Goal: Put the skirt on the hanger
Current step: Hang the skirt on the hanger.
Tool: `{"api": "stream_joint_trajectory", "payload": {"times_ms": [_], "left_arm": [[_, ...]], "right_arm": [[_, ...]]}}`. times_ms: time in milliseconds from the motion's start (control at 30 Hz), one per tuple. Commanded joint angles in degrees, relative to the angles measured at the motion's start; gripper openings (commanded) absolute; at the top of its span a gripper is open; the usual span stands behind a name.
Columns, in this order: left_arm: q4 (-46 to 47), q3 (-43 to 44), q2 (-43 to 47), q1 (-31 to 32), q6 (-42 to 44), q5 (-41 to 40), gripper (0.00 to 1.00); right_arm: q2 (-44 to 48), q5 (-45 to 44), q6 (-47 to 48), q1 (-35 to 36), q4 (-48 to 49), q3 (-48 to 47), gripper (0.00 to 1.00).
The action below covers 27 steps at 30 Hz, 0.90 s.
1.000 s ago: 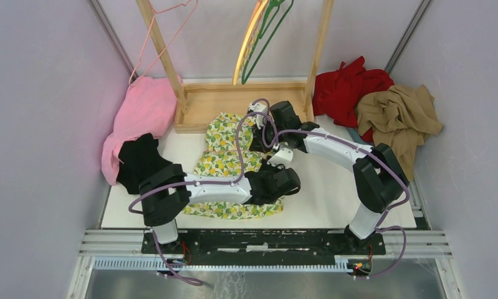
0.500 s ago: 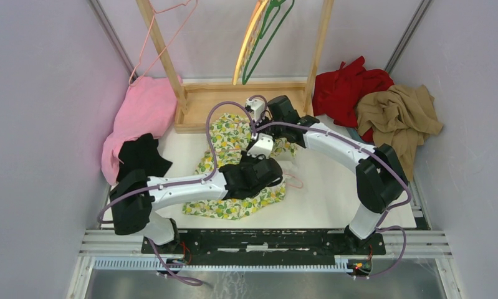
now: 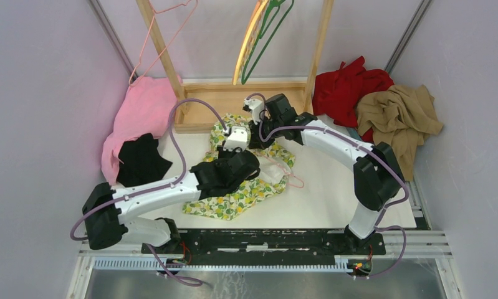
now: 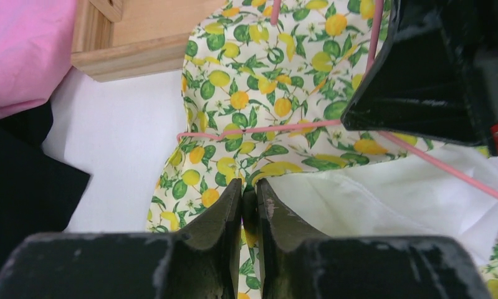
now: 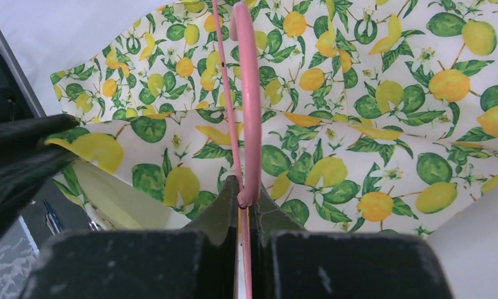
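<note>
The skirt [image 3: 234, 194], cream with lemons and green leaves, lies bunched on the white table in front of the wooden rack, its white lining [image 4: 383, 193] turned up. My left gripper [image 4: 249, 185] is shut on a fold of the skirt's edge. My right gripper [image 5: 245, 190] is shut on the thin pink hanger [image 5: 249, 93], which lies across the skirt [image 5: 371, 124]. In the left wrist view the hanger wire [image 4: 265, 129] runs over the print toward the right gripper's black body [image 4: 433, 68]. A loop of the hanger [image 3: 294, 182] shows beside the skirt in the top view.
The wooden rack's base tray [image 3: 234, 103] stands just behind the skirt. Green and yellow hangers [image 3: 265, 31] and another pink one [image 3: 153, 50] hang above. Pink cloth [image 3: 140, 112] and black cloth [image 3: 140, 162] lie left. Red [image 3: 346, 87] and tan [image 3: 399, 115] garments lie right.
My left arm has swung back and leftward with the skirt's edge in its jaws, bunching the fabric and baring white lining. The hanger's loop now shows at the right. The right gripper barely moved.
</note>
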<state>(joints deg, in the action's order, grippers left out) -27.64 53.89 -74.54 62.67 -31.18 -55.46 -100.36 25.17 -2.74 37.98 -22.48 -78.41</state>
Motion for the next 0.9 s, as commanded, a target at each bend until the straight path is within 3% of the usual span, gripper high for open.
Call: {"api": "stream_joint_trajectory", "payload": {"times_ms": [0, 433, 600, 867], "left_arm": [[1.3, 0.7, 4.8, -0.8, 1.0, -3.0, 0.21], [-0.4, 2.6, 14.0, -1.0, 4.1, 1.3, 0.24], [1.0, -2.7, 12.3, -0.8, 1.5, 12.5, 0.36], [5.1, -11.7, 5.8, -1.0, -3.6, 13.9, 0.47]], "right_arm": [[-0.9, -1.2, 0.5, 1.3, 0.2, -3.0, 0.01], [-3.0, -5.0, 0.6, 4.6, -4.6, -9.3, 0.01], [-3.2, -6.0, 0.6, 5.0, -4.9, -8.0, 0.01], [-2.1, -5.3, -0.8, 5.2, 0.2, -0.5, 0.01]]}}
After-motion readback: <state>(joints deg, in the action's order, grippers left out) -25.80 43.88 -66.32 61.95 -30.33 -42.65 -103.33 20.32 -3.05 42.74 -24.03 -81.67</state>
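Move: The left fingers hold a pinched edge of the skirt; the hanger's neck, gripped by the right hand, lies roughly 8 cm right of them and 3 cm ahead. From the left hand, the hanger's left end is about 6 cm left, 5 cm ahead and 6 cm lower, and the rack's front rail is some 10 cm ahead, 6 cm right and 14 cm below. From the right hand, the pinched edge is about 8 cm left, 4 cm back and slightly higher. The left fingers, still pinching the skirt edge, lift it about 6 cm beside the hanger and drift slightly left, then open and let go; the hand then drops some 10 cm towards the skirt, easing back about 3 cm. The right hand keeps its grip on the hanger's neck and shifts it about 2.5 cm left. ##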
